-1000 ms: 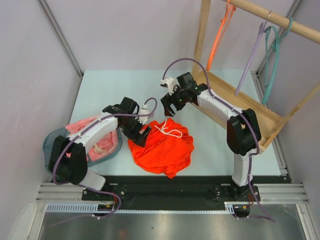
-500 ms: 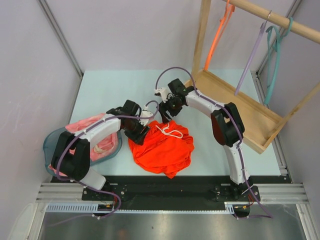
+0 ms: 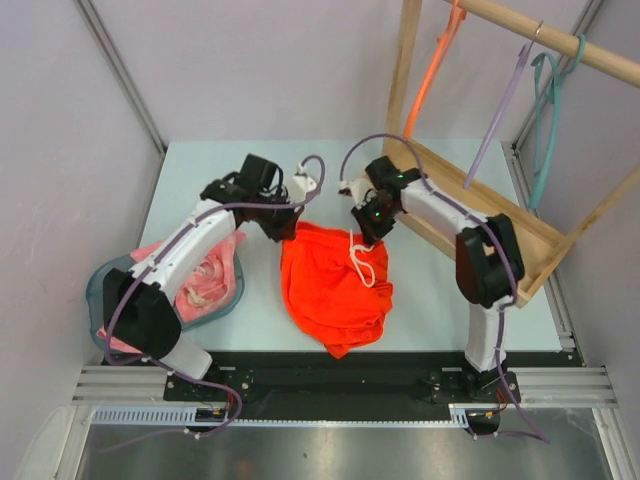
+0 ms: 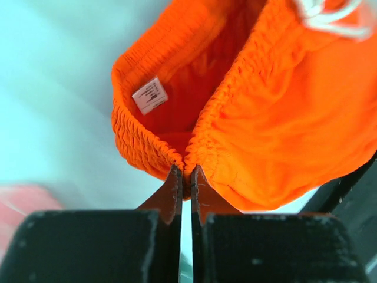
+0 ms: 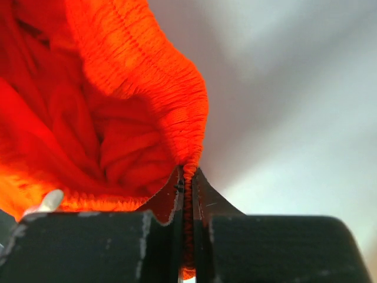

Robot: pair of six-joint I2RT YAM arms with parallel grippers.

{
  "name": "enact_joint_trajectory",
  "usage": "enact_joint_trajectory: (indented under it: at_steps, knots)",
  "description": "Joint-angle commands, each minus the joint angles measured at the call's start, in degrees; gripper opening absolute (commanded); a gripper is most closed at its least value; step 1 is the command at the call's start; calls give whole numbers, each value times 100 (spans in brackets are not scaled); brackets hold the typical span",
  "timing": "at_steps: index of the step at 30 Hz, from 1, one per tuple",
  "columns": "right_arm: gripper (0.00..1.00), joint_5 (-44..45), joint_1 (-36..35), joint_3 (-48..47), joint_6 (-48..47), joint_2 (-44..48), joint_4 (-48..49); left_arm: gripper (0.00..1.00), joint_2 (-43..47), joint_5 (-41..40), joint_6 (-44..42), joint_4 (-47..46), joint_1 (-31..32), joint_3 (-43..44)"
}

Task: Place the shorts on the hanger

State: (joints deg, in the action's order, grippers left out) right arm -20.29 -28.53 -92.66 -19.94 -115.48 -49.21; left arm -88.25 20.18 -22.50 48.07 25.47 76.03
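The orange-red shorts [image 3: 335,285] hang lengthwise from their waistband over the middle of the table, with the white drawstring [image 3: 362,260] on top. My left gripper [image 3: 285,228] is shut on the waistband's left end, and the left wrist view shows its fingertips [image 4: 187,174] pinching the gathered elastic of the shorts [image 4: 265,118] beside a white label [image 4: 149,95]. My right gripper [image 3: 362,228] is shut on the right end; the elastic of the shorts [image 5: 106,118] runs between the fingers of that gripper [image 5: 188,172]. The orange hanger [image 3: 430,75] hangs from the rail at the back right.
A wooden rack [image 3: 480,200] stands at the right, its rail also carrying a lilac hanger [image 3: 500,110] and a teal hanger [image 3: 545,120]. A teal basin [image 3: 100,290] with a pale pink garment [image 3: 205,275] sits at the near left.
Both grippers have closed on the waistband, and the left one has pulled it up and toward the back. The crumpled shorts now hang stretched out between them.
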Motion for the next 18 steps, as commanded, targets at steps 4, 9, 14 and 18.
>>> enact_joint_trajectory:
  at_steps: [4, 9, 14, 18]
  knots:
    - [0, 1132, 674, 388, 262, 1991, 587, 0, 149, 1058, -1843, 1543, 45, 2185]
    - [7, 459, 481, 1143, 54, 2898, 310, 0, 842, 839, -3608, 2697, 45, 1637]
    - [55, -238, -904, 1996, -423, 3671, -317, 0, 2036, 259, -4298, 2831, 36, -601]
    - [87, -81, -1128, 2542, -317, 3797, 130, 0, 2706, -67, -4438, 2515, 37, -1739]
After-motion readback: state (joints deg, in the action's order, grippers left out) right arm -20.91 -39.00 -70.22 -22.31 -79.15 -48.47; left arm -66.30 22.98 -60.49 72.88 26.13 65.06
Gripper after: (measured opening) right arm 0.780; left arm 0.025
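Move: My left hand already pinches the waistband roughly 12 cm above the table, with the spread shorts' middle about 10 cm back, 11 to its right and 10 below. The pink pile in the tub is some 25 cm to its left and 12 back. My right hand holds the waistband's other side lower down, with the shorts' middle about 9 cm back, 8 left and 4 below. The drawstring is about 3 cm back and 2 left of it; the wooden rack's tray is some 22 right and 9 ahead. I whip both pinched sides of the waistband up, about 12 cm left and 15 right, my right hand swinging slightly outward and right, then sweep both back towards me. My left hand keeps its pinch, turning some 35 degrees clockwise as it pulls back, left and down. My right hand opens and lets go as it starts back, ending open over the shorts. ##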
